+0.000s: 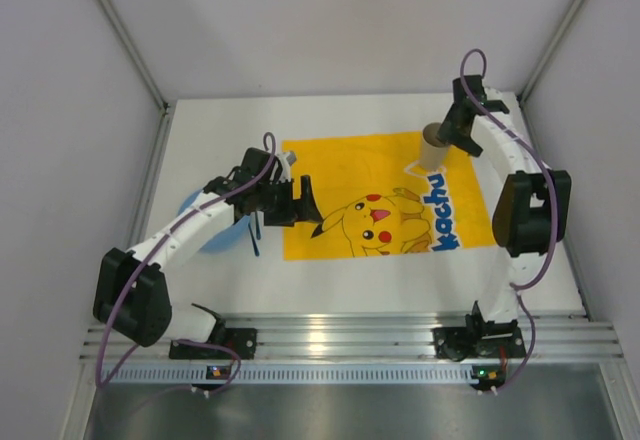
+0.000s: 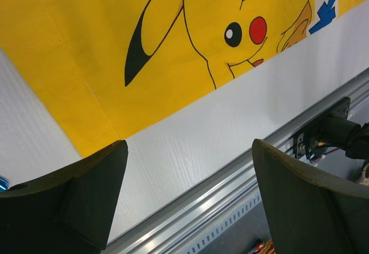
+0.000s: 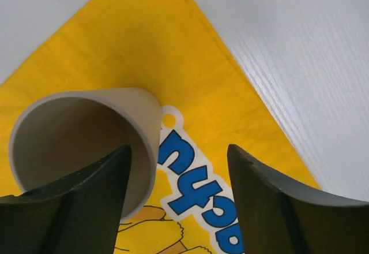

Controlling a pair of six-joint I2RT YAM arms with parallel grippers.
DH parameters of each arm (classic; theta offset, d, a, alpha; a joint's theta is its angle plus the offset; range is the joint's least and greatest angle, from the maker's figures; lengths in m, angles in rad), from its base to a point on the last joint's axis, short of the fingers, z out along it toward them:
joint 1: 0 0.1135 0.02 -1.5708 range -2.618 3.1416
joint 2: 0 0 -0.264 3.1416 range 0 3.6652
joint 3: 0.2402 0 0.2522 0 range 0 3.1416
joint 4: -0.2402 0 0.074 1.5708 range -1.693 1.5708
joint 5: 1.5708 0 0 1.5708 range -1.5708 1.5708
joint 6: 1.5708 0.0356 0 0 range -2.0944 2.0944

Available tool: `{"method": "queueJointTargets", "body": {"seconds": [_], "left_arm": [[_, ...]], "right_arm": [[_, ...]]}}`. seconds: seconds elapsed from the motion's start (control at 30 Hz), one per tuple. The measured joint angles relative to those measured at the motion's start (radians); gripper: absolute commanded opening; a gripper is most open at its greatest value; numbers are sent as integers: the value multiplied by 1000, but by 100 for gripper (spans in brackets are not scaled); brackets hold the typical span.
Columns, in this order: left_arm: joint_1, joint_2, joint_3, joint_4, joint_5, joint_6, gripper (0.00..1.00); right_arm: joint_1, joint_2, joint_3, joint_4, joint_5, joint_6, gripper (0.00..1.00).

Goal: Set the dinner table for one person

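A beige cup stands upright on the far right corner of the yellow Pikachu mat, which lies on the white dinner table. My right gripper hangs open just above the cup. Its left finger is over the cup's mouth, its right finger is outside, and neither presses the wall. My left gripper is wide open and holds nothing, above the mat's left near part.
A blue plate lies left of the mat, mostly hidden under my left arm, with a dark thin utensil beside it. An aluminium rail runs along the near edge. Grey walls stand on both sides.
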Motion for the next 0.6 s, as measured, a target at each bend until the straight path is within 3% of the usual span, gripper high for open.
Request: {"method": "queueJointTargets", "body": {"seconds": [0.17,0.2,0.23,0.43,0.6], "left_arm": [[0,0,0,0,5,1,96],[0,0,0,0,5,1,97],[0,0,0,0,5,1,98],[-1,-6,34,-59,-82,0,98],[-18,-29,292,-192,-365,2,98]], "right_arm": [[11,-8,29,-4,-9,-6,81],[13,-11,40,-4,-10,-9,96],[14,-15,55,-4,-13,-7,100],[18,-94,117,-12,-26,-29,100],[39,-227,164,-18,-12,-70,100]]}}
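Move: The cup's middle is about 5 cm left of my right hand, 2 ahead and 6 below, with the parted fingers straddling its right-hand rim; the placemat's centre lies 17 left, 8 back and 13 below. From my left hand the plate is roughly 24 cm left, 5 ahead and 13 below, with the spoon 13 left and 8 ahead, the fork 14 left and 3 ahead, and the cup 37 right, 22 ahead. I spread my already parted right fingers fully and draw them up out of and off the cup's rim, slowly at first, then fast, about 16 cm nearly straight up while the fingertips swing forward some 20 degrees. My left hand waits, then, wide open and empty, lifts some 8 cm, also going forward and left, tipping up and turning counter-clockwise. ##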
